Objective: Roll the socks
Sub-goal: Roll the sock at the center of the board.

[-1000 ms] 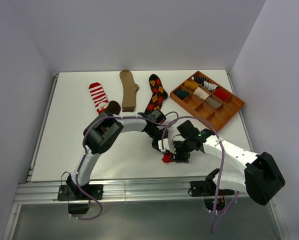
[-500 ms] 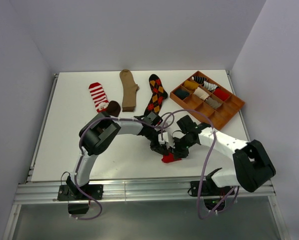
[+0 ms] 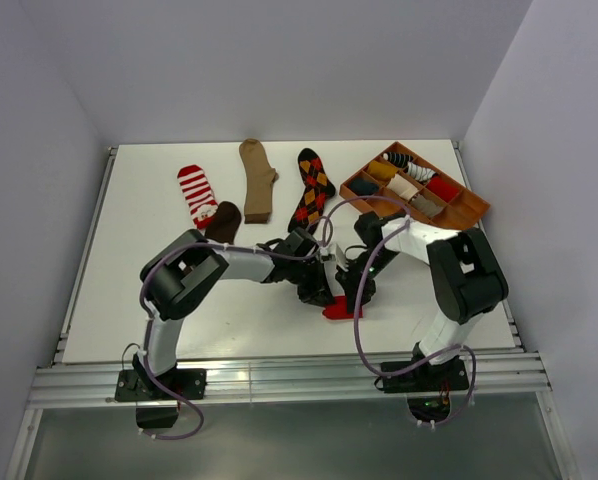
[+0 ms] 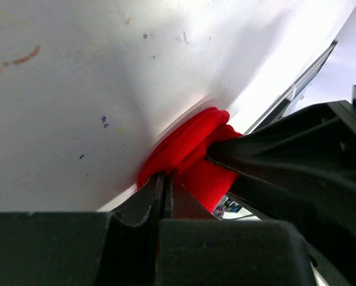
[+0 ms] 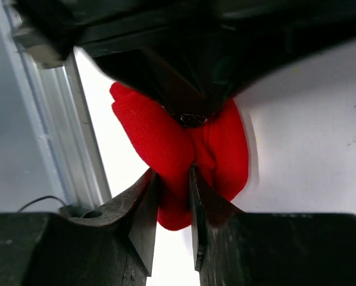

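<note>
A bunched red sock (image 3: 339, 309) lies on the white table near the front, between both grippers. My left gripper (image 3: 320, 291) comes from the left and is shut on its edge; in the left wrist view (image 4: 166, 186) the sock (image 4: 187, 146) sits at the closed fingertips. My right gripper (image 3: 356, 292) comes from the right and is shut on a fold of the same sock (image 5: 160, 134), pinched between its fingers (image 5: 173, 182). At the back lie a red-white striped sock (image 3: 196, 191), a dark brown sock (image 3: 223, 220), a tan sock (image 3: 257, 178) and a black argyle sock (image 3: 314, 184).
A brown wooden compartment tray (image 3: 457, 216) with several rolled socks stands at the back right. The table's front edge and a metal rail (image 3: 279, 375) run just in front of the red sock. Walls close in the sides and back.
The right arm has swung its elbow from the front right toward the back, still to the right of the sock. Both grippers stay at the red sock, which has shifted slightly.
</note>
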Robot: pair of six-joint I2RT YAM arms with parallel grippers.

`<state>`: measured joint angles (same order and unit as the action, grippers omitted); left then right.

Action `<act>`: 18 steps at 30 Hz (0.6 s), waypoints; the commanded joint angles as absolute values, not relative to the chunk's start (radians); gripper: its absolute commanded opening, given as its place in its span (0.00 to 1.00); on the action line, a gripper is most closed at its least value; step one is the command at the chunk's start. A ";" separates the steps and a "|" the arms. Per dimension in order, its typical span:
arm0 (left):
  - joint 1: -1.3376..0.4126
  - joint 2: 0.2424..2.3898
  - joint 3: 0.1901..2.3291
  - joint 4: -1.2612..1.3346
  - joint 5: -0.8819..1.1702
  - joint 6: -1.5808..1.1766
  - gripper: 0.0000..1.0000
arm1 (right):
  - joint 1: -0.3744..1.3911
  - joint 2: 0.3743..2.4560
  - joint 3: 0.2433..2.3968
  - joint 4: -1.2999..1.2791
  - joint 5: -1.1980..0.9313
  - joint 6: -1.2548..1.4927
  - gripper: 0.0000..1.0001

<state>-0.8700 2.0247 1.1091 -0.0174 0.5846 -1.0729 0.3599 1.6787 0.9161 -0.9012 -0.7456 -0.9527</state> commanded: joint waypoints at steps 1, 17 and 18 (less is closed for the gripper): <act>-0.873 2.029 1.049 -0.008 0.356 -1.078 0.01 | 0.330 1.753 0.954 -0.931 -0.628 -0.928 0.26; -0.876 1.878 0.908 0.196 0.193 -1.006 0.36 | 0.327 1.815 1.011 -0.945 -0.568 -0.856 0.24; -0.876 1.873 0.901 0.215 0.190 -0.996 0.38 | 0.327 1.816 1.014 -0.948 -0.568 -0.856 0.24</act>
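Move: The red sock, bunched into a partial roll, lies about 3 cm to the right of the left hand and 1 cm back, at fingertip height. The right hand already grips it, with its middle some 2 cm left and 1 cm back of that hand. From the left hand, the argyle sock is roughly 30 cm ahead and 4 cm left, and the dark brown sock some 21 cm ahead and 28 cm left, both 2 cm lower. The red sock stays pinched in the right fingers, which ease forward less than 1 cm with a slight turn. The left fingers, shut at its edge, open to about a third and come free, the hand travelling about 3.5 cm forward, drifting left and slightly up away from the roll as its wrist turns nearly 20 degrees. ##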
